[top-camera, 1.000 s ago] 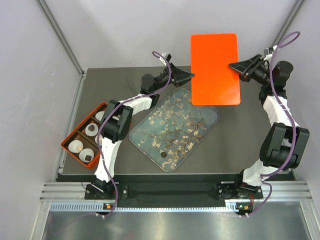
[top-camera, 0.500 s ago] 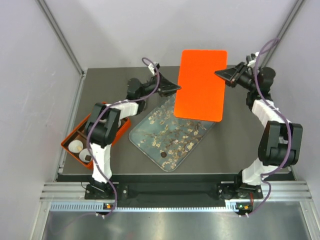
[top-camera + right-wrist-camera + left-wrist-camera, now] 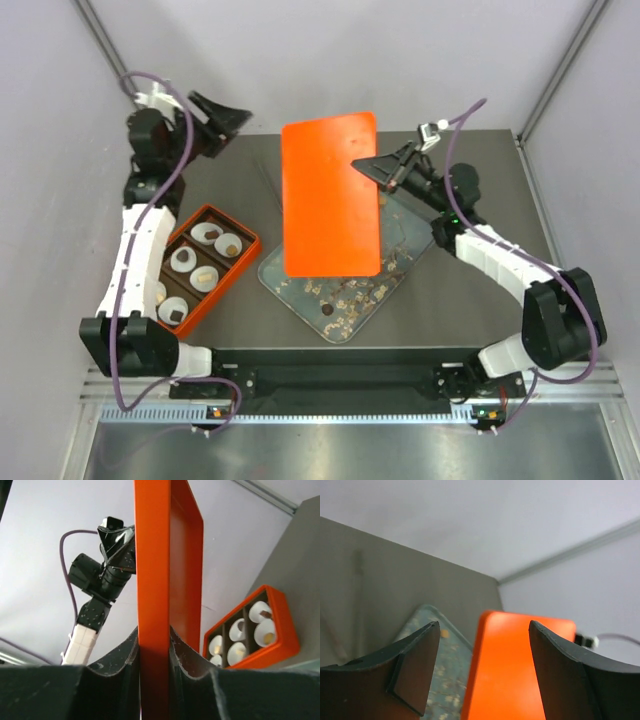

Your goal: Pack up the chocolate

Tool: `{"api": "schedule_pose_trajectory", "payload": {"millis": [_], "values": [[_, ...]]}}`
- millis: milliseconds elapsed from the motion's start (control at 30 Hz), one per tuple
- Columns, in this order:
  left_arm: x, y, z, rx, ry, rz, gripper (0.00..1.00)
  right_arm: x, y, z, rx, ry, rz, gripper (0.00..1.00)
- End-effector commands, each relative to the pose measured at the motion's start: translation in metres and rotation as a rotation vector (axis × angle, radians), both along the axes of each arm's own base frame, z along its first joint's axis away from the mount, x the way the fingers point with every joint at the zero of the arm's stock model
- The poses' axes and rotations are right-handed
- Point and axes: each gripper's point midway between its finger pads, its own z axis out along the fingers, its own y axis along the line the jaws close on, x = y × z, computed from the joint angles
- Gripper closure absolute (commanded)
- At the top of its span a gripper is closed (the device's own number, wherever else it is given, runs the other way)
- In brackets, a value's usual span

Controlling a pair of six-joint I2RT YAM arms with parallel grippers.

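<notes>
A flat orange lid [image 3: 330,195] hangs over the blue-green tray [image 3: 300,290]; my right gripper [image 3: 372,166] is shut on its right edge. The right wrist view shows the lid [image 3: 152,555] edge-on, pinched between both jaws of that gripper [image 3: 154,635]. My left gripper [image 3: 226,115] is raised at the back left, open and empty, apart from the lid [image 3: 520,670]. Chocolate pieces sit in white paper cups in the orange box [image 3: 243,262]: a dark one [image 3: 175,313] and a caramel one [image 3: 225,243]. A dark piece [image 3: 328,309] lies on the tray.
Pale blossoms are printed on the blue-green tray [image 3: 437,675]. The orange box [image 3: 280,652] of cups stands at the table's left, beside the tray. Grey walls close in on the left, back and right. The left arm [image 3: 97,580] stands high to the left of the lid.
My left gripper opened, let go of the lid and swung away to the back left. My right gripper carried the lid leftward, over the tray. The box of cups now shows, except for its left part.
</notes>
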Motion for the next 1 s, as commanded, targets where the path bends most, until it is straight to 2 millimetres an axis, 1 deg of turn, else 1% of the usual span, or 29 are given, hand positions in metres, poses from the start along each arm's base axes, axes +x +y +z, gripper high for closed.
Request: {"api": "schedule_pose_trajectory", "payload": {"millis": [0,33,67,100,133,167,200,233,267,300,333,400,433,467,533,567,600,633,667,700,733,767,800,833,867,900,967], "values": [[-0.009,0.054,-0.037,0.155,0.197,0.176,0.23,-0.001,0.022,0.04,0.135,-0.076,-0.137,1.0],[-0.011,0.061,-0.028,0.211,0.172,0.207,0.23,-0.001,0.032,0.041,0.149,-0.072,-0.145,1.0],[-0.022,0.063,-0.027,0.233,0.184,0.212,0.23,-0.013,0.053,0.047,0.172,-0.085,-0.124,1.0],[-0.027,0.068,-0.028,0.254,0.19,0.237,0.23,-0.002,0.062,0.039,0.191,-0.058,-0.174,1.0],[-0.031,0.077,-0.04,0.28,0.22,0.284,0.23,-0.011,0.075,0.046,0.234,-0.077,-0.158,1.0],[-0.045,0.083,-0.035,0.281,0.208,0.325,0.23,-0.008,0.079,0.052,0.277,-0.07,-0.168,1.0],[-0.051,0.088,-0.059,0.277,0.256,0.344,0.23,0.005,0.084,0.042,0.31,-0.048,-0.213,1.0],[-0.056,0.093,-0.061,0.247,0.247,0.361,0.23,0.007,0.086,0.046,0.357,-0.052,-0.235,1.0],[-0.068,0.084,-0.044,0.217,0.157,0.317,0.23,0.007,0.082,0.064,0.445,-0.083,-0.241,1.0],[-0.072,0.084,-0.058,0.207,0.181,0.303,0.23,0.024,0.084,0.05,0.465,-0.047,-0.287,1.0],[-0.076,0.084,-0.059,0.206,0.181,0.295,0.23,0.029,0.082,0.052,0.499,-0.039,-0.3,1.0],[-0.084,0.083,-0.06,0.225,0.202,0.274,0.22,0.043,0.08,0.06,0.553,-0.052,-0.336,1.0],[-0.086,0.082,-0.06,0.239,0.203,0.266,0.22,0.049,0.078,0.063,0.554,-0.054,-0.35,1.0],[-0.089,0.082,-0.057,0.239,0.197,0.265,0.22,0.054,0.078,0.072,0.548,-0.074,-0.367,1.0],[-0.093,0.075,-0.054,0.207,0.189,0.24,0.21,0.062,0.075,0.077,0.539,-0.087,-0.395,1.0],[-0.097,0.071,-0.049,0.188,0.175,0.225,0.21,0.064,0.073,0.083,0.551,-0.096,-0.404,1.0],[-0.1,0.066,-0.054,0.166,0.183,0.194,0.21,0.066,0.069,0.085,0.568,-0.1,-0.415,1.0],[-0.099,0.061,-0.049,0.126,0.166,0.182,0.21,0.07,0.064,0.089,0.585,-0.106,-0.423,1.0],[-0.103,0.057,-0.045,0.1,0.146,0.167,0.21,0.073,0.064,0.088,0.6,-0.098,-0.419,1.0],[-0.105,0.051,-0.054,0.049,0.18,0.141,0.21,0.073,0.062,0.09,0.62,-0.097,-0.417,1.0],[-0.104,0.048,-0.05,0.023,0.154,0.127,0.2,0.075,0.06,0.094,0.639,-0.097,-0.415,1.0],[-0.106,0.045,-0.047,-0.006,0.138,0.112,0.2,0.078,0.062,0.092,0.646,-0.086,-0.41,1.0],[-0.106,0.04,-0.055,-0.068,0.166,0.093,0.2,0.078,0.062,0.093,0.653,-0.086,-0.408,1.0],[-0.105,0.038,-0.042,-0.095,0.107,0.084,0.19,0.078,0.064,0.096,0.661,-0.086,-0.397,1.0],[-0.104,0.037,-0.049,-0.123,0.108,0.081,0.19,0.078,0.066,0.096,0.659,-0.086,-0.389,1.0],[-0.103,0.037,-0.046,-0.169,0.104,0.091,0.19,0.077,0.068,0.096,0.66,-0.085,-0.384,1.0],[-0.102,0.038,-0.037,-0.187,0.033,0.095,0.18,0.076,0.068,0.095,0.67,-0.073,-0.371,1.0]]}}
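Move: The orange lid, already pinched by its right side in the right gripper, is centred about 16 cm to the right of the open left gripper, 13 cm back and 5 cm lower. The chocolate box lies some 20 cm left of that gripper, 24 cm back and 36 cm down. From the right gripper the box is about 41 cm left, 16 cm back and 33 cm down; the lid's middle is 6 cm left and 5 cm back, the patterned tray 14 cm straight back and 33 cm down. Keep the lid pinched in the right gripper and swing it left about 12 cm, then forward some 9 cm and up, rolling its left side up and turning clockwise. Bring the left gripper left out of the way, then back and down about 10 cm and slightly right again, fingers wide open, to the lid's near left edge without closing. ##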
